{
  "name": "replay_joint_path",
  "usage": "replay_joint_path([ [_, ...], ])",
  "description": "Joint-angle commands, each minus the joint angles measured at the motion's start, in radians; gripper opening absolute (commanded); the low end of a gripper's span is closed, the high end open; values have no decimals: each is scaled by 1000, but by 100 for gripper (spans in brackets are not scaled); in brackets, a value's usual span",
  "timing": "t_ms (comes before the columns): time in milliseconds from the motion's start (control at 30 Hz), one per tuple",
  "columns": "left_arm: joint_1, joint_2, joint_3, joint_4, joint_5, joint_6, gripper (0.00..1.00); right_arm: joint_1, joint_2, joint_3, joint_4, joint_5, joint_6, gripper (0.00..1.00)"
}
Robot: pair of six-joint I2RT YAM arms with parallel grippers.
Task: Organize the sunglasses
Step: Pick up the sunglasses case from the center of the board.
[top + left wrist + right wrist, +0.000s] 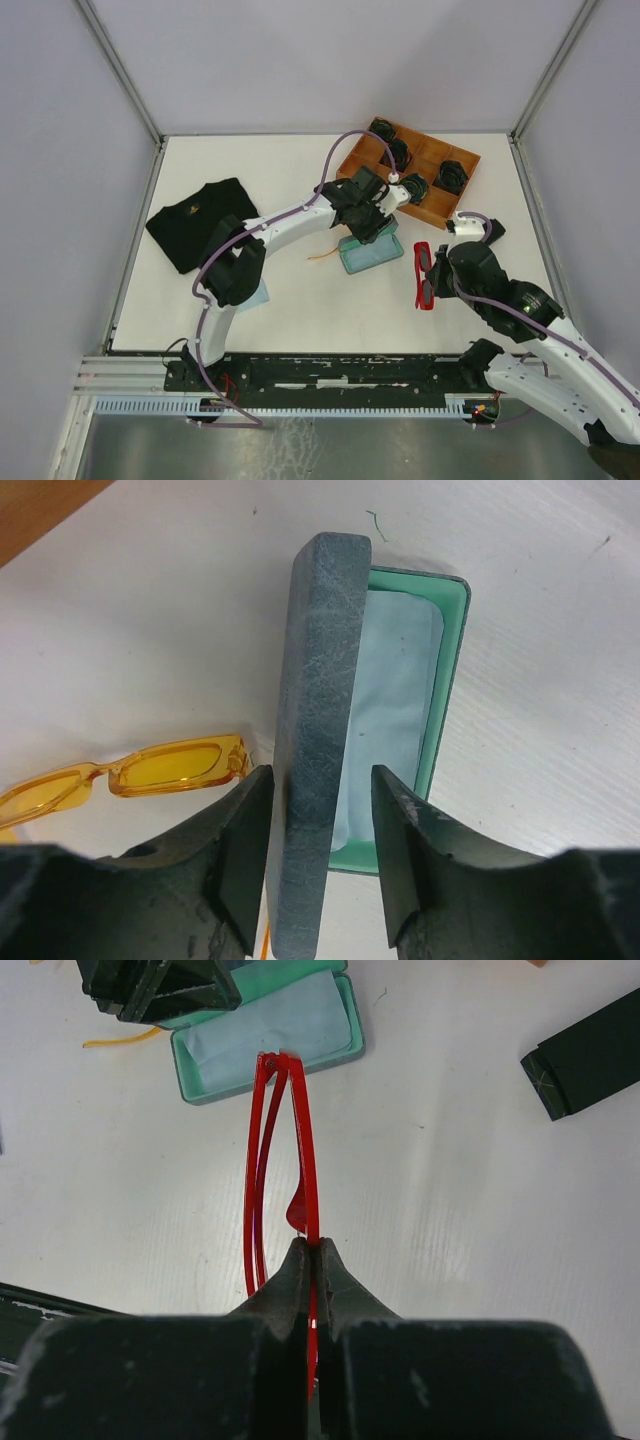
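Note:
The red sunglasses (pixel 424 275) (pixel 300 1130) hang folded above the table, and my right gripper (pixel 438 272) (pixel 318 1248) is shut on their thin frame. The translucent orange sunglasses (pixel 150 770) (pixel 322 257) lie on the table just left of an open grey-blue case (pixel 367 254). Its lid (pixel 315 710) stands upright and a light blue cloth (pixel 400 680) lines its green base (pixel 190 1070). My left gripper (pixel 365 230) (pixel 320 855) straddles the lid's lower end. The left finger is against the lid, the right finger stands off it by a gap.
A wooden tray (pixel 425 150) with several dark items sits at the back right. A black case (pixel 490 228) (pixel 585 1055) lies right of the grey-blue one. A black cloth (pixel 200 220) is spread at the left, and a light blue cloth (pixel 262 295) shows under the left arm.

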Motion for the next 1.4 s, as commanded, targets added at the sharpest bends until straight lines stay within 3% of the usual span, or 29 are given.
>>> replay_joint_path([
  [0,2,1,48,-2,17,51,47,-4,-10,-1,22,-2,-3,0],
  [400,5,-17,31,0,54,33,28,-5,-5,-1,35,7,-12,0],
  [533,4,-64,-13,30,59,-6,8,-3,-13,-8,48,16,-3,0],
  [800,1,-245,-186,93,-50,-192,11,-4,-41,-42,91,14,71,0],
  [967,-16,-422,-398,167,-114,-354,10,-5,-76,-71,137,0,136,0],
  [1367,-97,-775,-784,244,-436,-809,10,-4,-35,-61,139,1,216,0],
])
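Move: Almost under the left fingers, which already straddle its raised lid, lies the open sunglasses case, its middle about 2 cm back, 1 cm to the right and 2 cm lower. The orange sunglasses lie some 8 cm left and 4 cm ahead of this hand, the wooden tray about 18 cm ahead and 9 cm right. From the right hand the case is roughly 9 cm ahead, 12 cm left and 12 cm below. Closing on the upright lid, the left hand stays nearly in place until its fingers pinch the lid between them, then draws back and left, each about 10 cm, rising some 3 cm. It carries the case away from the wooden tray by the lid, wrist turning counter-clockwise some 30 degrees on the way, grip kept. ##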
